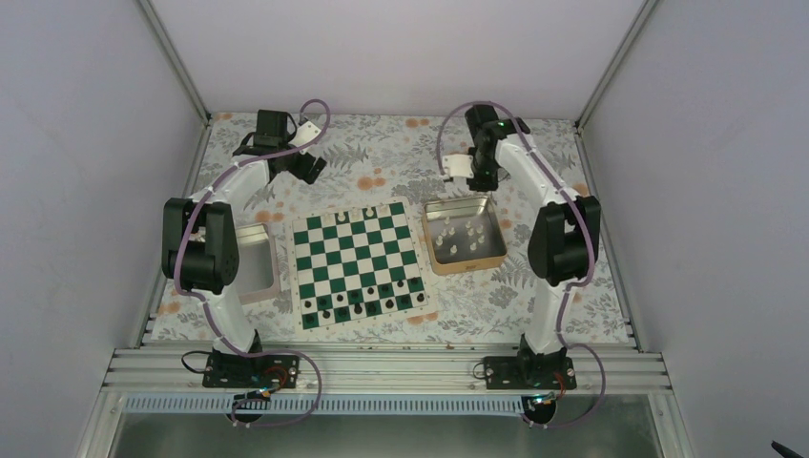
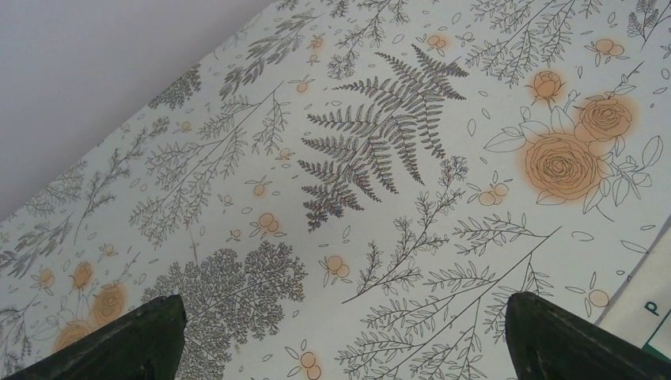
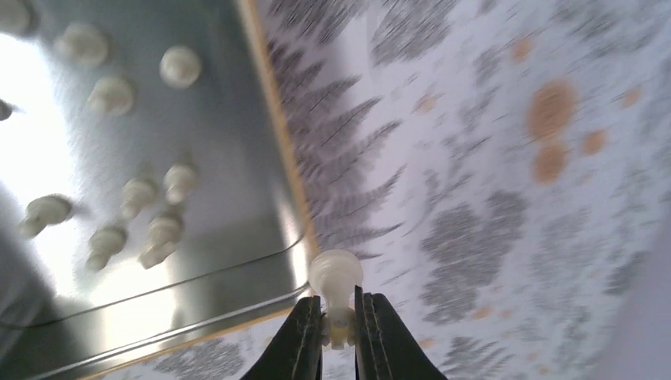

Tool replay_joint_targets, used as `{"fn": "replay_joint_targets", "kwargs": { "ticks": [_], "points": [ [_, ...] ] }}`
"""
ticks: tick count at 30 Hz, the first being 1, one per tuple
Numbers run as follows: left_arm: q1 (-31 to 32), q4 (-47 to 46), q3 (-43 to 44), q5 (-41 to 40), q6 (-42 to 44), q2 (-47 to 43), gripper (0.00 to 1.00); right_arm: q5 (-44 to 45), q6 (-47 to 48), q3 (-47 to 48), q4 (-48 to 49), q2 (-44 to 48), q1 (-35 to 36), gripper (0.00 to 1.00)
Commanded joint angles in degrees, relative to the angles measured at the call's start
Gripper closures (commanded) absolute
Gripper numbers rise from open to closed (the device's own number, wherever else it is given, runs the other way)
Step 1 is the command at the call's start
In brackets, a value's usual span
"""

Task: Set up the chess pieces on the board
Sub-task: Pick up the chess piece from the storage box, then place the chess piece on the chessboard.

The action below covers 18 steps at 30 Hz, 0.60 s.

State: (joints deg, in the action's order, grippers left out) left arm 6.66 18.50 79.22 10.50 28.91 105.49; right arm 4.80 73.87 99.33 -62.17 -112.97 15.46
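Note:
The green and white board (image 1: pixel 358 262) lies flat at the table's middle. Dark figures fill its near rows, and white chess pieces stand at its far edge. Several more white pieces (image 1: pixel 458 234) lie in the tan tin (image 1: pixel 492 253) to the board's right. My right gripper (image 3: pixel 338 317) is shut on a white chess piece (image 3: pixel 335 277), held above the tin's corner (image 3: pixel 297 237), and it sits at the tin's far edge (image 1: pixel 474 176). Loose white pieces (image 3: pixel 180 66) rest inside. My left gripper (image 2: pixel 340 324) hangs open over the bare cloth; its fingers (image 2: pixel 150 340) stand wide apart with nothing between them.
A grey tray (image 1: pixel 259 277) sits left of the board, partly hidden by the left arm. A floral cloth (image 1: pixel 401 157) covers the table. Walls and metal rails close in the back and sides. A corner of the board (image 2: pixel 653 324) shows in the left wrist view.

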Motion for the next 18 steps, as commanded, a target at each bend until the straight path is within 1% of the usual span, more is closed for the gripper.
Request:
{"fn": "replay_joint_targets", "kwargs": {
  "ticks": [1,4,11,18],
  "points": [
    [0.15,-0.69,0.23,0.2,-0.13,-1.58,0.0,-3.37,-0.19,9.69,-5.0,-4.0,4.22,0.91],
    [0.12,-0.45,0.18,0.23,0.13,-1.98,0.0,-4.8,-0.21,14.7,-6.35,-6.97,7.41,0.91],
    [0.11,-0.52,-0.76,0.48,0.51,-3.34,0.0,-6.84,-0.43,22.71,-6.53,-14.54,13.59,0.9],
    [-0.14,-1.19,-2.0,1.33,0.59,-4.09,0.0,-9.54,-0.11,26.63,-6.07,-20.34,16.97,0.9]
  ]
}}
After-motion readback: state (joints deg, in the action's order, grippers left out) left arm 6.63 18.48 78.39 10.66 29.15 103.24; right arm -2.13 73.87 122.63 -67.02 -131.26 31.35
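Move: The white piece already gripped in the right hand is above the storage box's far right corner; the empty a1 corner square lies about 21 cm to that hand's left, 1 cm nearer and 11 cm below. The white piece on b1 is some 25 cm left and 2 cm back, the one on c1 28 cm left and 2 cm back. The box's middle is 8 cm back, 4 cm left. From the left hand, a1 lies about 19 cm right, 8 cm back. The white piece, still pinched in the right fingers, is carried fast to the robot's left, about 17 cm, off the box and towards the board's far right corner. The path arcs: up some 3 cm at first with a little forward, then down roughly 6 cm and slightly back, the wrist turning nearly 20 degrees counter-clockwise as it goes. ##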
